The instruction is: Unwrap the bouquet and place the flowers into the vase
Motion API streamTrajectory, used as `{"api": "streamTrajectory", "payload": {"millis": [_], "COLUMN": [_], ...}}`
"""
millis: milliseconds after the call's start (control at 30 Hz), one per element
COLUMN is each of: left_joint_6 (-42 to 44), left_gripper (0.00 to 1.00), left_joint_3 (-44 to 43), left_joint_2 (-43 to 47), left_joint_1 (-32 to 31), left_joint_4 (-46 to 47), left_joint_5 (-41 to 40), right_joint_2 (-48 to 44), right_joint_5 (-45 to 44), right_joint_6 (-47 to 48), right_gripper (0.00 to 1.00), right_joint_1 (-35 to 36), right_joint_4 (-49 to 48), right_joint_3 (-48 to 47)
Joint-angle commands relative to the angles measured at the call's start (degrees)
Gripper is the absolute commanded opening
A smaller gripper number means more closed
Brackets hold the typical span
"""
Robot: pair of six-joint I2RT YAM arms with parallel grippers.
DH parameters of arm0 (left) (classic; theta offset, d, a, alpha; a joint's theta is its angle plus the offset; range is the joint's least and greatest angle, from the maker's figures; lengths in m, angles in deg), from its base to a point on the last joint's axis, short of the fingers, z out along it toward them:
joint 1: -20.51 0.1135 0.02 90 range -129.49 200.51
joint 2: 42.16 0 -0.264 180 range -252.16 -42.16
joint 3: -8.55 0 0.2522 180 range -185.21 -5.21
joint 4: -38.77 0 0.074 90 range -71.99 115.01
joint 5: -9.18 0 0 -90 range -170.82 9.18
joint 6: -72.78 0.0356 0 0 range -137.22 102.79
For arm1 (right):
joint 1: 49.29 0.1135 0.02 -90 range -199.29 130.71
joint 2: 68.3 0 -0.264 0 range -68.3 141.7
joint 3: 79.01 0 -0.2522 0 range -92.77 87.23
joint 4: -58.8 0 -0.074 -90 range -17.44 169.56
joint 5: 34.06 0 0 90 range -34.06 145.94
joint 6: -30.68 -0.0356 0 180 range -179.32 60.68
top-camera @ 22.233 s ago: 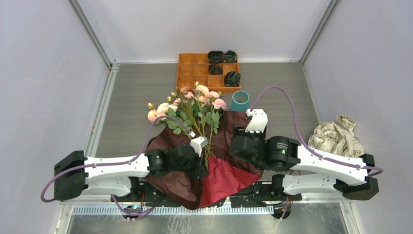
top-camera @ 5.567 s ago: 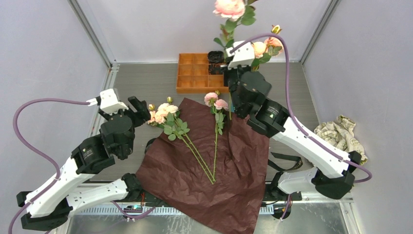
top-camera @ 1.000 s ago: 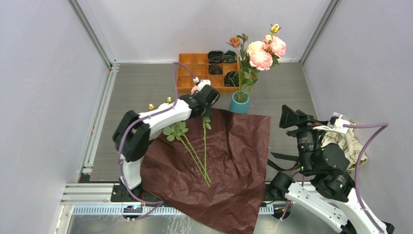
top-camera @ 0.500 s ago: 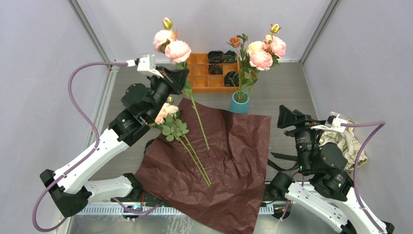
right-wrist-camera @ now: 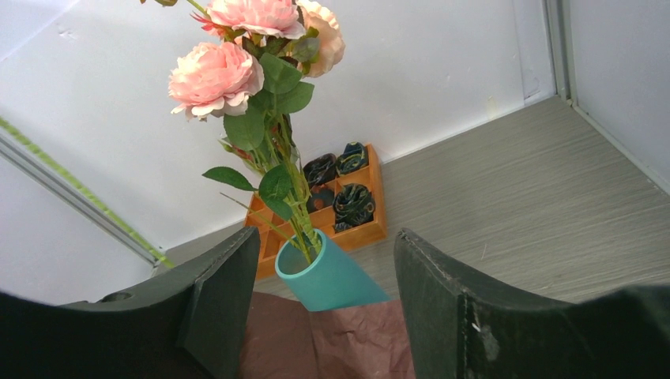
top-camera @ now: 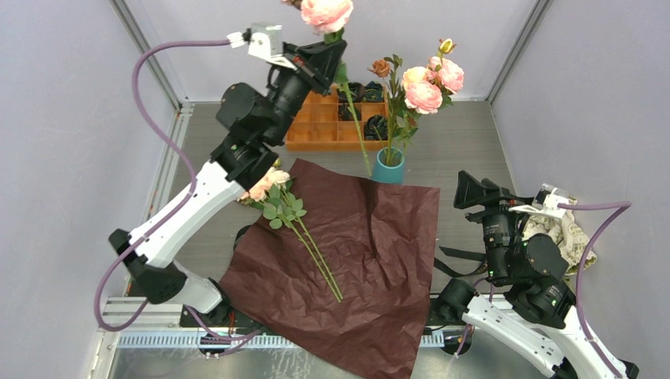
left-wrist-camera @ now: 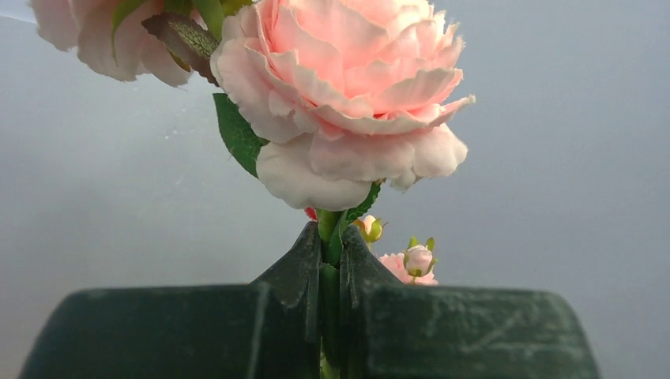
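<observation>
My left gripper [top-camera: 336,57] is raised high over the back of the table, shut on the green stem just under a big pink rose [top-camera: 326,12]. The left wrist view shows both pads pressed on that stem [left-wrist-camera: 330,260] below the bloom [left-wrist-camera: 348,103]. The stem's lower end hangs just left of the teal vase [top-camera: 389,166], which holds several roses [top-camera: 425,83]. The bouquet is unwrapped: two more flowers [top-camera: 272,193] lie on the flat dark red paper [top-camera: 371,253]. My right gripper [top-camera: 466,191] hovers open and empty at the right, with the vase [right-wrist-camera: 332,276] showing between its fingers.
An orange compartment tray [top-camera: 316,130] with dark coiled items stands at the back, behind the vase. A crumpled printed paper ball [top-camera: 565,221] lies at the right edge. Grey walls enclose the table on three sides.
My left arm has lifted the rose off the paper, carried it up and to the right, and its stem end now hangs beside the vase. The right arm has stayed almost still.
</observation>
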Motion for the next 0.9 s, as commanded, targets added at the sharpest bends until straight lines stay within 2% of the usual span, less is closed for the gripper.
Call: {"api": "streamTrajectory", "payload": {"millis": [0, 567, 733, 867], "left_joint_6": [3.41, 6.87, 7.79, 7.39], "left_gripper": [0.0, 0.0, 0.0, 0.0], "left_joint_3": [-6.25, -19.67, -19.0, -13.57], "left_joint_2": [-5.05, -19.74, -20.97, -21.04], "left_joint_1": [-0.99, -1.09, -1.1, -1.16], "left_joint_4": [2.26, 5.12, 6.42, 9.21], "left_joint_5": [2.06, 6.44, 6.52, 6.51], "right_joint_2": [-0.57, -0.2, 0.6, 1.04], "right_joint_5": [-1.18, 1.82, 2.68, 4.05], "right_joint_6": [2.74, 3.19, 3.48, 3.55], "right_gripper": [0.69, 0.7, 0.71, 0.71], "right_joint_1": [0.15, 0.16, 0.17, 0.17], "right_joint_4": [-2.94, -3.22, -4.07, -4.78], "right_joint_3": [-1.2, -2.2, -2.15, -1.44]}}
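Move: The left hand holds the pink rose's stem high up. The teal vase's middle is about 12 cm to its right, 6 cm ahead and some 47 cm below. The roses already standing in the vase have their blooms about 17 cm right, 6 cm ahead and 16 cm below. The orange tray is roughly 28 cm ahead, 1 cm left, 57 cm down. From the idle right hand the vase is about 20 cm ahead, 16 cm left and 27 cm lower. Bring the left gripper about 10 cm to the right and some 6 cm forward, sinking roughly 4 cm overall, to carry the hanging stem end over to the vase mouth beside the standing roses. Go briskly at first, then ease off, rolling the wrist slightly to the right; keep the fingers shut on the stem. ##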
